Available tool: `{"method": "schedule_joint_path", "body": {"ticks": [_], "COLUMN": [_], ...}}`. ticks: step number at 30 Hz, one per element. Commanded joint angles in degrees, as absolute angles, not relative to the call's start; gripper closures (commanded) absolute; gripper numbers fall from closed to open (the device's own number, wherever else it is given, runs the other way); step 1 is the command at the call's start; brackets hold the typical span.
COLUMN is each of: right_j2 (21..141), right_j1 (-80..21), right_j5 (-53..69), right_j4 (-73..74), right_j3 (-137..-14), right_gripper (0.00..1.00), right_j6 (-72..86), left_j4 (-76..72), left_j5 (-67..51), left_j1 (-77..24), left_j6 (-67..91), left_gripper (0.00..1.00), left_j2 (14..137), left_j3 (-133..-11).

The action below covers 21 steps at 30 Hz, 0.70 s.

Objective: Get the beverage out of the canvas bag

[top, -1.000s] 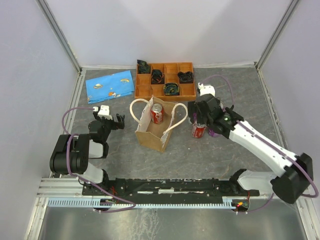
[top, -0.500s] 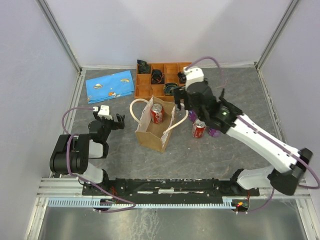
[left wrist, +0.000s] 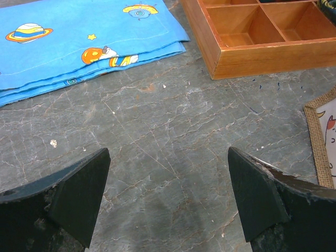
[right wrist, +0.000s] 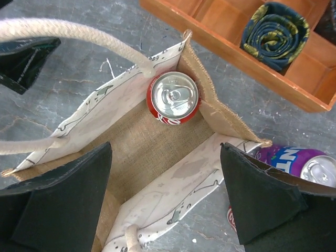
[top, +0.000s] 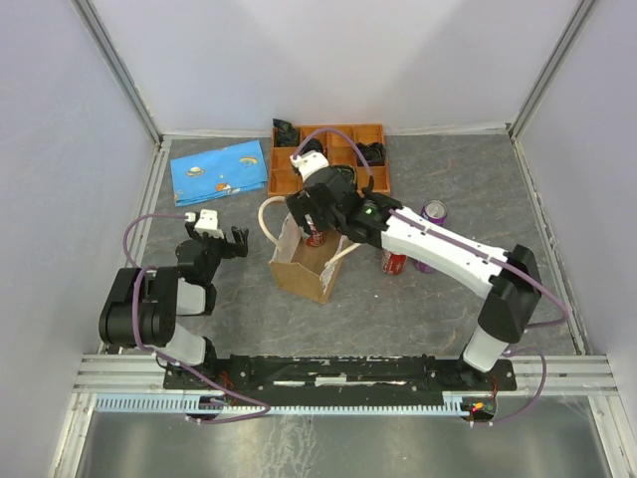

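Note:
The canvas bag (top: 304,267) stands open in the middle of the table, with its cream rope handles (right wrist: 79,38) spread apart. One red beverage can (right wrist: 173,98) stands upright in the bag's far corner on the burlap floor (right wrist: 139,155). My right gripper (top: 317,211) hovers over the bag's mouth, looking down into it; its jaws (right wrist: 165,157) are open wide and hold nothing. The can lies ahead of the fingertips, untouched. At the left, away from the bag, my left gripper (top: 224,242) stands open and empty just over the table (left wrist: 168,157).
A red can (top: 394,262) and three purple cans (top: 434,212) (top: 422,263) stand on the table right of the bag. An orange compartment tray (top: 287,182) with rolled dark fabric (right wrist: 276,29) sits behind it. A blue printed cloth (top: 219,167) lies at the back left.
My right arm has swung left, from beside the cans on the table to above the bag's mouth. Its jaws have narrowed slightly. The left arm has not moved.

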<state>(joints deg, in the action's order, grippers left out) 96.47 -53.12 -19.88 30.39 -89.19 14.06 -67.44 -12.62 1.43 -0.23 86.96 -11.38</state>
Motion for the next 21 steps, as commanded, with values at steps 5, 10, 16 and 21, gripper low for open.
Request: {"method": "schedule_joint_path", "body": {"ticks": [5,10,16,21], "right_j2": [102.02,104.98,108.09,110.82], "right_j1": [-52.74,-50.89,-48.43,-47.78], "right_j5": [-18.36,-16.91,-13.92,-13.43], "right_j4": [28.00,26.02,23.51,23.37], "right_j3": [-91.78,-90.80,-90.58,-92.26], "right_gripper": [0.09,0.09,0.10,0.09], "right_j6": [15.78,17.66,19.93,20.39], "left_j4": [-70.37,-70.33,-70.38,-70.34], "left_j5": [-13.45,-13.45,-13.44,-13.45], "left_j1": [1.66,1.66,1.67,1.63], "left_j6": [-3.03,-3.05,-2.99,-2.97], "left_gripper": [0.01,0.01,0.01,0.01], "left_j2": [86.50,86.54,86.49,86.54], "left_j3": [-11.51,-11.51,-11.51,-11.51]}}
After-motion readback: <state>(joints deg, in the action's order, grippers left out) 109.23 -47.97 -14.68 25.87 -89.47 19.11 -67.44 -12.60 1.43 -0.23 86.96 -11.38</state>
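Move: The last can stands in the far corner of the bag, about 7 cm ahead of the right gripper, 3 cm to its left, its middle some 16 cm below. The bag's own middle is roughly 1 cm ahead and 3 cm left of this hand, 15 cm down. A red can already out stands some 20 cm right of the last can and 9 cm nearer; the wooden tray lies about 17 cm beyond it. From the left gripper, the last can is 5 cm ahead and 19 cm right. Sink the open right gripper about 9 cm into the far end of the bag's mouth, towards the lid of the last can. Go almost straight down first, then slant forward some 4 cm while still lowering, tipping the fingers about 10 degrees further down; keep them wide apart and don't close yet. ##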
